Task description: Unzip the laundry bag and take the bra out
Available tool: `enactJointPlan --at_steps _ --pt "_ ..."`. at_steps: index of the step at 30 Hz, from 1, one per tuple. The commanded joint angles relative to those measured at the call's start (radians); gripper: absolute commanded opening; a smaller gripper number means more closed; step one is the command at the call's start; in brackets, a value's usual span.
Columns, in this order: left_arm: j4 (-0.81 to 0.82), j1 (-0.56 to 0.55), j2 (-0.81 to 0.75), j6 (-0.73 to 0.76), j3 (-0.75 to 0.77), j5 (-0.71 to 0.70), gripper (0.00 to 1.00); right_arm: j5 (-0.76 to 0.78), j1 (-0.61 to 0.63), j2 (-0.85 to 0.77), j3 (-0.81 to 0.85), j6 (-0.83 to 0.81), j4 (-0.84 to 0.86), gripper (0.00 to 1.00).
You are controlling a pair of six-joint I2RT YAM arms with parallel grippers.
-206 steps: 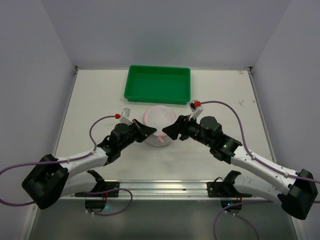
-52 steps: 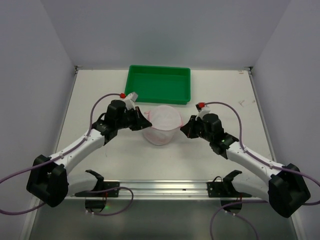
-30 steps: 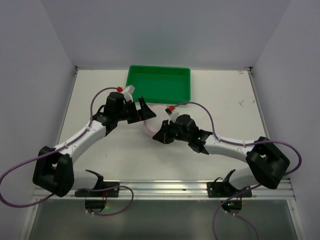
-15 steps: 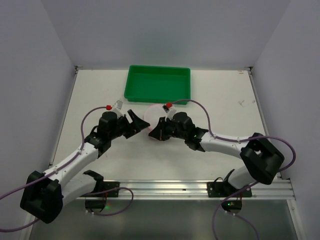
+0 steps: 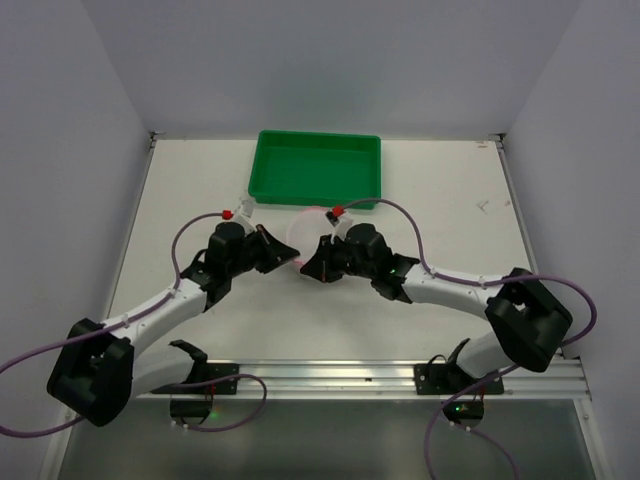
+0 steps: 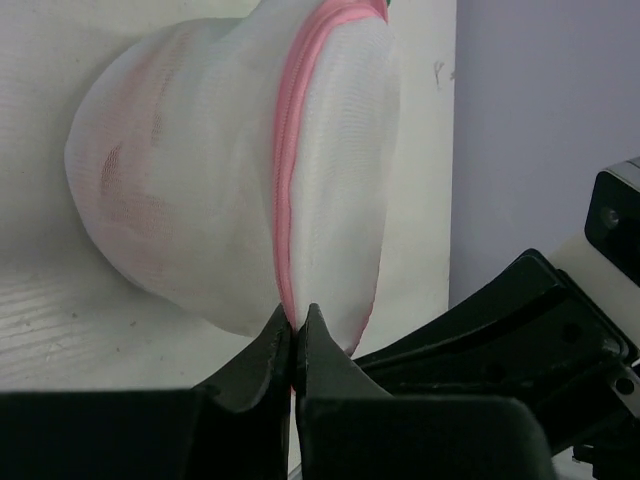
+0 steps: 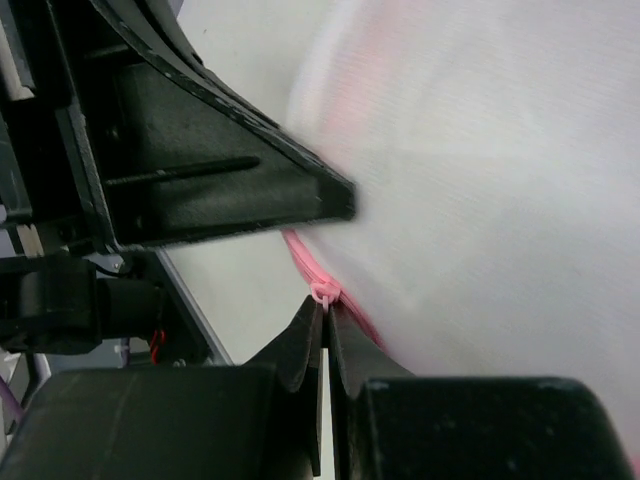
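The laundry bag [image 5: 306, 232], a round white mesh pouch with pink zipper trim, stands on edge between both grippers. My left gripper [image 5: 287, 254] is shut on the pink trim [image 6: 283, 200] at the bag's near rim, pinching it at its tips [image 6: 294, 326]. My right gripper [image 5: 304, 268] comes in from the right and is shut on the small pink zipper pull [image 7: 325, 292]. The left gripper's black finger [image 7: 230, 170] crosses the right wrist view just above that pull. The bra is hidden; only a faint pink tint [image 6: 130, 170] shows through the mesh.
A green rectangular tray [image 5: 316, 168] lies just behind the bag at the table's far side. The two arms meet close together at the bag, with the right gripper's body [image 6: 520, 330] right beside my left fingers. White walls bound the table left and right.
The left gripper, open half a second ago, has moved in to the bag's rim and shut on the pink trim. The right gripper stays shut and has barely moved.
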Motion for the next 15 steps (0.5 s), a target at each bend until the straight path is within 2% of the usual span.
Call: enactJointPlan --at_steps 1,3,4,7,8,10,15 --pt "-0.047 0.063 -0.065 0.077 -0.004 0.005 0.00 0.000 -0.072 -0.098 -0.027 -0.088 -0.101 0.00" --pt "-0.070 0.104 -0.082 0.109 0.007 0.075 0.00 -0.042 -0.181 -0.136 -0.068 -0.097 -0.187 0.00" --pt "-0.087 0.109 -0.081 0.150 0.019 0.101 0.00 -0.050 -0.266 -0.153 -0.090 -0.094 -0.198 0.00" --pt "-0.171 0.112 -0.038 0.252 0.088 0.225 0.00 -0.048 -0.388 -0.228 -0.166 -0.109 -0.207 0.00" --pt "-0.174 0.112 -0.023 0.275 0.100 0.306 0.00 -0.041 -0.403 -0.243 -0.169 -0.122 -0.217 0.00" --pt "-0.252 0.112 -0.001 0.344 0.135 0.351 0.00 0.002 -0.425 -0.271 -0.151 -0.145 -0.260 0.00" --pt "-0.399 0.112 0.010 0.514 0.182 0.360 0.00 0.027 -0.427 -0.259 -0.068 -0.183 -0.295 0.00"
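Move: The right fingers already hold the zip pull, and the laundry bag's middle lies about 8 cm ahead of them, 4 cm to the right and roughly 5 cm lower. The green bin is beyond it, some 36 cm ahead and 3 cm right of the right hand. From the left hand, already pinching the pink zip edge, the pull is around 5 cm back and 1 cm to the right. Quickly rightward, about 13 cm and some 5 cm forward, the right hand draws the zip pull along the pink zip edge away from the left hand, then stops at the bag's right side, having turned about 15 degrees clockwise. The left hand keeps its pinch as anchor, shifting about 2 cm left and back again, ending slightly higher and farther back and also turned clockwise. Both grippers stay shut. ##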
